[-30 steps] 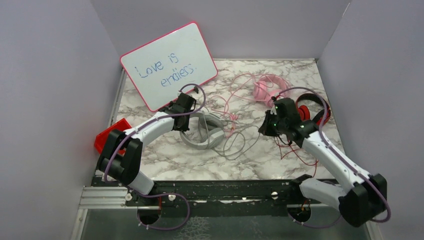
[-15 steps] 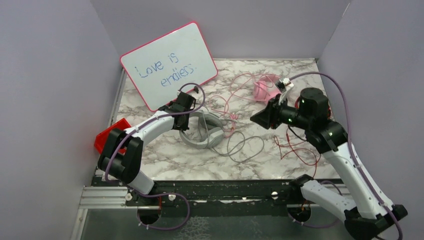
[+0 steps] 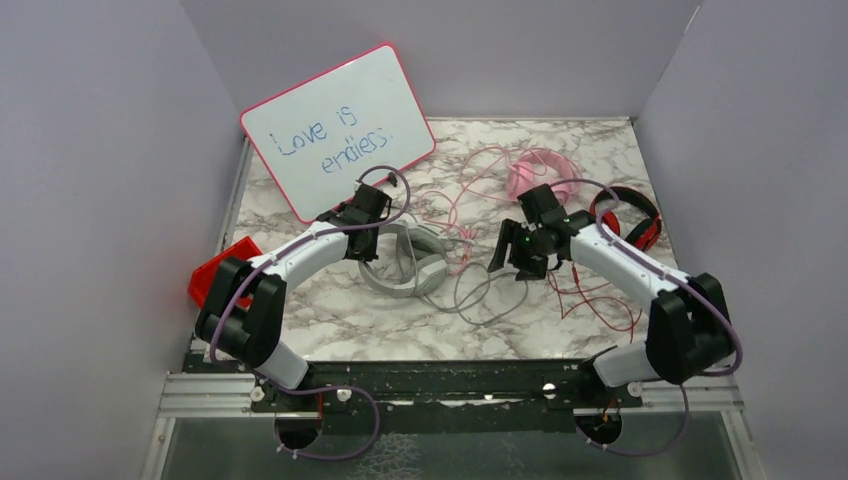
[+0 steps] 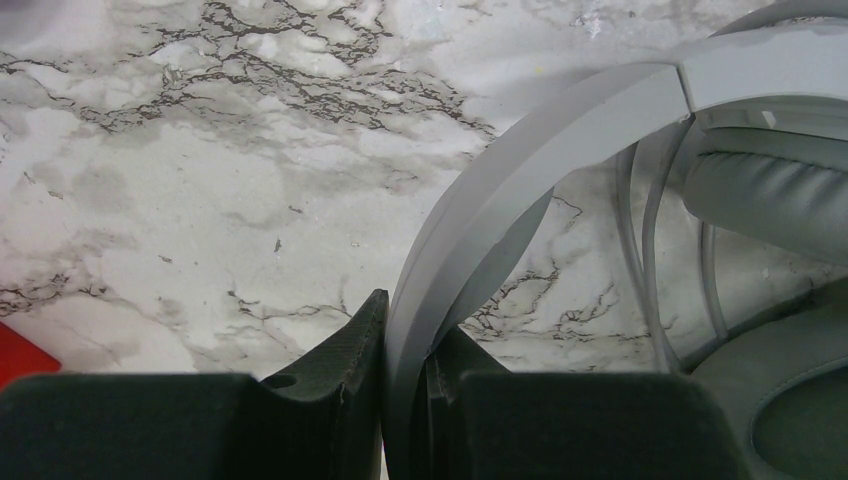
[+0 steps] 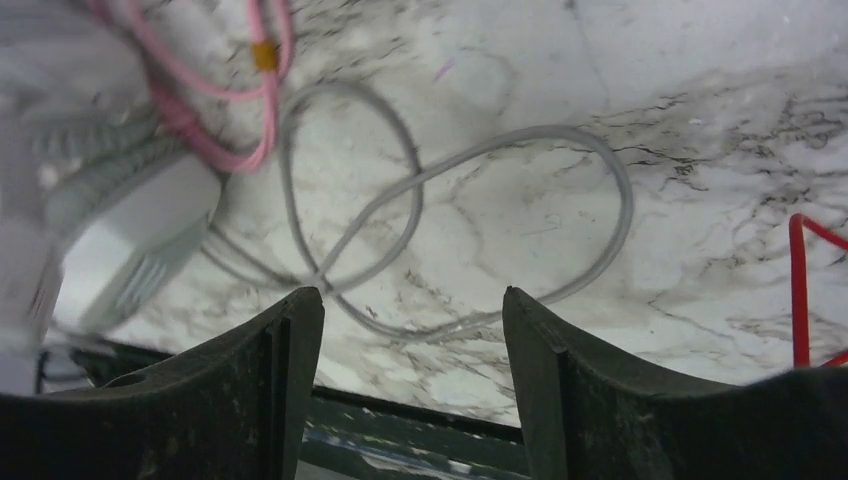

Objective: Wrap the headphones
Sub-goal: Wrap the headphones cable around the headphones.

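Note:
The grey headphones (image 3: 405, 264) lie left of the table's middle, and my left gripper (image 3: 372, 240) is shut on their headband (image 4: 520, 180), which passes between the two fingers (image 4: 405, 335). Their grey cable (image 3: 482, 290) loops loosely on the marble. My right gripper (image 3: 510, 262) hangs over those loops (image 5: 590, 135) with its jaws open and nothing between them (image 5: 412, 305). The pink headphones (image 3: 535, 180) lie at the back. The red-and-black headphones (image 3: 630, 215) lie at the right, behind my right arm.
A pink-framed whiteboard (image 3: 340, 130) leans at the back left. A red object (image 3: 215, 270) lies by the left wall. Pink cable (image 3: 470, 200) and thin red cable (image 3: 590, 295) sprawl across the marble. Purple walls close in three sides.
My right arm lifted toward the back, then came down over the grey cable loops, and its jaws opened. The left arm kept its grip and place.

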Robot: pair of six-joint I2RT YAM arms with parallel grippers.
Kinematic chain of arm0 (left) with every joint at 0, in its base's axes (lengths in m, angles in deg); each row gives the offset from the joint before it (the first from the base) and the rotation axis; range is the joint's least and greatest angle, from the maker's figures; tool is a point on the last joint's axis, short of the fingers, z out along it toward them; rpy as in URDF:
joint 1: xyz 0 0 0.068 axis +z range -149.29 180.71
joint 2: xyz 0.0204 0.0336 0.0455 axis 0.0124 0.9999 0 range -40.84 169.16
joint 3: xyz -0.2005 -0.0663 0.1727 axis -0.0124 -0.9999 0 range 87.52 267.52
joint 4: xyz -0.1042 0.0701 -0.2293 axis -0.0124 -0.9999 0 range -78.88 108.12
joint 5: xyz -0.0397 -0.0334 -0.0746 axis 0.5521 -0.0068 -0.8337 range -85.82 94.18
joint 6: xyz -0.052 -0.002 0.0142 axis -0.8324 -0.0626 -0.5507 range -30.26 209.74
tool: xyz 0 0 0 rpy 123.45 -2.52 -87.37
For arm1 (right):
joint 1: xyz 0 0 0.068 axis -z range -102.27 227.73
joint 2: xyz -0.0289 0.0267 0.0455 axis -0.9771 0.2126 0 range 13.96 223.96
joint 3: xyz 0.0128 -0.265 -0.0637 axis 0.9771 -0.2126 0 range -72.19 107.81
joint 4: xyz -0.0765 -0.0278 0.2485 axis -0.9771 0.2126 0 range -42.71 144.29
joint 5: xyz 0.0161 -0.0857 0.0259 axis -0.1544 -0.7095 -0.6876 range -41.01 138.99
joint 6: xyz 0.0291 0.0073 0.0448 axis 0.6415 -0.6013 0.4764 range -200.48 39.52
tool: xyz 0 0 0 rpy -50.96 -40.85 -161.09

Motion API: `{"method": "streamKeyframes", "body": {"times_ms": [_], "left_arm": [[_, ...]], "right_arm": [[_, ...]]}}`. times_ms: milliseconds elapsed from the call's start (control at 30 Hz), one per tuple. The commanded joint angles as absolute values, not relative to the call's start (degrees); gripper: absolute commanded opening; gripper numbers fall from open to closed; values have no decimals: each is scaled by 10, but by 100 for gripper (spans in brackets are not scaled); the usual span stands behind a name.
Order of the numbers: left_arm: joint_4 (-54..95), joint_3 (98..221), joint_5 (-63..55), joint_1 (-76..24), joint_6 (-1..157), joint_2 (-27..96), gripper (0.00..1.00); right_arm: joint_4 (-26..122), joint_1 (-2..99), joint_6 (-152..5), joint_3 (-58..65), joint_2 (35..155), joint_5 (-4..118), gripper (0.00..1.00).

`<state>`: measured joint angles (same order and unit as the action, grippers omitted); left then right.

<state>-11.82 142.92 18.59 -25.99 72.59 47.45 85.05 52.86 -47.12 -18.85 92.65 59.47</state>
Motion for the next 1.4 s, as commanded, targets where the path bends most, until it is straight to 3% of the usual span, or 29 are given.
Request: {"method": "streamKeyframes", "body": {"times_ms": [0, 267, 400, 667, 733, 867, 933, 1100, 1267, 1367], "left_arm": [[-101, 1435, 189, -257, 717, 464, 0], [-97, 1433, 186, -257, 718, 457, 0], [-96, 1431, 185, -257, 720, 450, 0], [-94, 1432, 178, -257, 720, 448, 0], [-94, 1432, 178, -257, 720, 447, 0], [-93, 1431, 177, -257, 720, 447, 0], [-92, 1432, 177, -257, 721, 447, 0], [-90, 1431, 179, -257, 716, 450, 0], [-87, 1432, 177, -256, 708, 454, 0], [-84, 1431, 178, -256, 694, 455, 0]], "right_arm": [[915, 528, -212, -145, 1019, 498, 70], [937, 524, -70, -90, 1139, 484, 65], [952, 524, -15, -96, 1154, 452, 55], [975, 523, 44, -80, 1208, 455, 44], [1001, 524, 50, -58, 1236, 447, 38], [1004, 524, 43, -47, 1268, 468, 4], [1004, 523, 32, -52, 1269, 477, 0], [948, 521, -55, -131, 1166, 460, 0], [701, 507, -323, -290, 963, 602, 0], [692, 471, -402, -311, 865, 591, 0]]}}
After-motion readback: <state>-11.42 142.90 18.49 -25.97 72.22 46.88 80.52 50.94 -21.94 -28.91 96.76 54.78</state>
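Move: The stretch of grey cable to be pinched, the far side of its right-hand loop, runs about 3 cm ahead of the right hand and 8 cm below, neither left nor right. The grey headphones are roughly 19 cm to the left and 5 ahead, the pink cable bundle about 8 left and 11 ahead, both lower than the hand. From the left hand, which holds the headband, that cable is some 26 cm right, 3 back and 5 below. The right fingers close on the grey cable and pinch it just above the table, after the open hand has dropped about 8 cm and eased some 3 cm forward, turning about 50 degrees clockwise. With the cable held it then pulls back towards the base about 6 cm, rising slightly and partly untwisting. The left hand stays put, keeping its hold on the headband. ##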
